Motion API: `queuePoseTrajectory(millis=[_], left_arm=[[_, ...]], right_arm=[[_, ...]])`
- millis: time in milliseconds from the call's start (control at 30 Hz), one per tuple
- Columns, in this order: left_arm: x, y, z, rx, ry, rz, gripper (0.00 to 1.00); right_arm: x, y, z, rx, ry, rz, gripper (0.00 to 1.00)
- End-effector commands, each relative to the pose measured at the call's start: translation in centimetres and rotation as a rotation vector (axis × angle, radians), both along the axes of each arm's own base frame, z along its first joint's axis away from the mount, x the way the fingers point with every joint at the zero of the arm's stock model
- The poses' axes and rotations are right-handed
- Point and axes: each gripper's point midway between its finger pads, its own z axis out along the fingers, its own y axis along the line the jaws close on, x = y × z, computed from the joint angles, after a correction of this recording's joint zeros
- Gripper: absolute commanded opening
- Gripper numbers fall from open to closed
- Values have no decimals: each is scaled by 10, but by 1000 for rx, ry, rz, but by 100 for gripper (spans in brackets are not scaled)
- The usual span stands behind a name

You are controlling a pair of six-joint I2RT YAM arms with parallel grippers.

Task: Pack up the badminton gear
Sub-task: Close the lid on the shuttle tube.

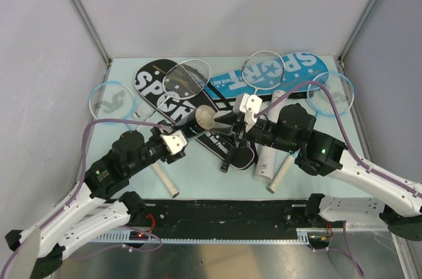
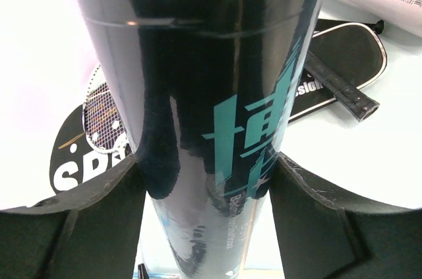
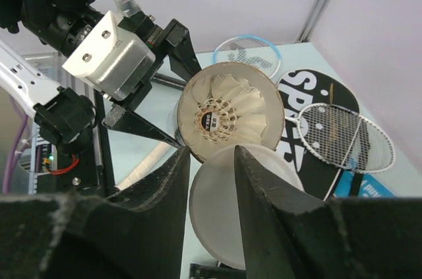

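Observation:
My left gripper (image 1: 192,128) (image 2: 208,180) is shut on a glossy black tube (image 2: 198,61) with teal print, holding it tilted off the table. Its open mouth (image 1: 206,119) faces the right wrist camera. A white shuttlecock (image 3: 227,115) sits inside the mouth, feathers outward. My right gripper (image 1: 232,127) (image 3: 211,150) is just in front of the mouth, shut on a translucent white cap (image 3: 214,206). The cap's left edge meets the left finger, and its right part is hidden behind the right finger. The cap overlaps the lower rim of the tube mouth.
A black "SPORT" cover (image 1: 158,84) and a blue one (image 1: 290,68) lie at the back. Silver rackets (image 1: 186,78) (image 1: 264,71) rest on them. Light-blue rackets (image 1: 111,101) (image 1: 331,93) lie at either side. White tubes (image 1: 265,160) (image 1: 165,180) lie near the arms. Walls enclose the table.

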Motion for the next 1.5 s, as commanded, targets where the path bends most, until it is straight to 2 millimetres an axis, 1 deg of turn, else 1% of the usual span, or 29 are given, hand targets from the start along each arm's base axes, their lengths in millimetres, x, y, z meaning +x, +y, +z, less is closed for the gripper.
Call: queuePoseTrajectory(millis=[0, 67, 167, 200, 267, 367, 500, 833, 900, 1000, 1167, 1333, 1467], left_arm=[[2, -9, 39, -96, -75, -21, 16], [1, -9, 39, -99, -71, -23, 16], [1, -8, 40, -104, -74, -16, 16], [2, -7, 40, -105, -75, -12, 16], [2, -6, 40, -103, -77, -8, 16], [5, -4, 39, -95, -80, 8, 16], [8, -4, 35, -80, -75, 24, 16], [8, -6, 32, -77, -63, 15, 16], [8, -6, 33, -81, -61, 15, 16], [8, -7, 34, -94, -52, 21, 16], [6, -9, 42, -131, -38, 19, 16], [2, -13, 51, -182, -27, 1, 16], [-1, -16, 57, -214, -16, -10, 16]], right_arm=[[4, 6, 10, 48, 68, -18, 34], [5, 9, 6, 42, 88, -27, 27], [5, 12, 5, 48, 103, -33, 8], [5, 12, 7, 55, 104, -36, 4], [7, 11, 8, 65, 109, -47, 1], [8, 10, 15, 90, 108, -57, 0], [6, 6, 35, 158, 82, -54, 0], [10, 11, 66, 282, 31, -61, 0], [10, 13, 68, 297, 38, -55, 0], [9, 20, 65, 308, 59, -37, 0], [5, 28, 57, 349, 113, -15, 0], [3, 29, 55, 423, 181, -8, 0], [0, 28, 52, 450, 218, 5, 0]])
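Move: The lid lies just off the right fingertips, about 2 cm ahead, 2 cm left and 2 cm below. The tube mouth is about 4 cm left and 2 cm ahead of that hand and 2 cm above it; the left gripper, still round the tube, is about 12 cm left, 3 cm back and 7 cm below. From the left hand the lid lies some 5 cm ahead, 10 cm right and 6 cm above. Right fingers shut at the lid's edge, then go about 3 cm left and 3 cm up across the tube mouth. ##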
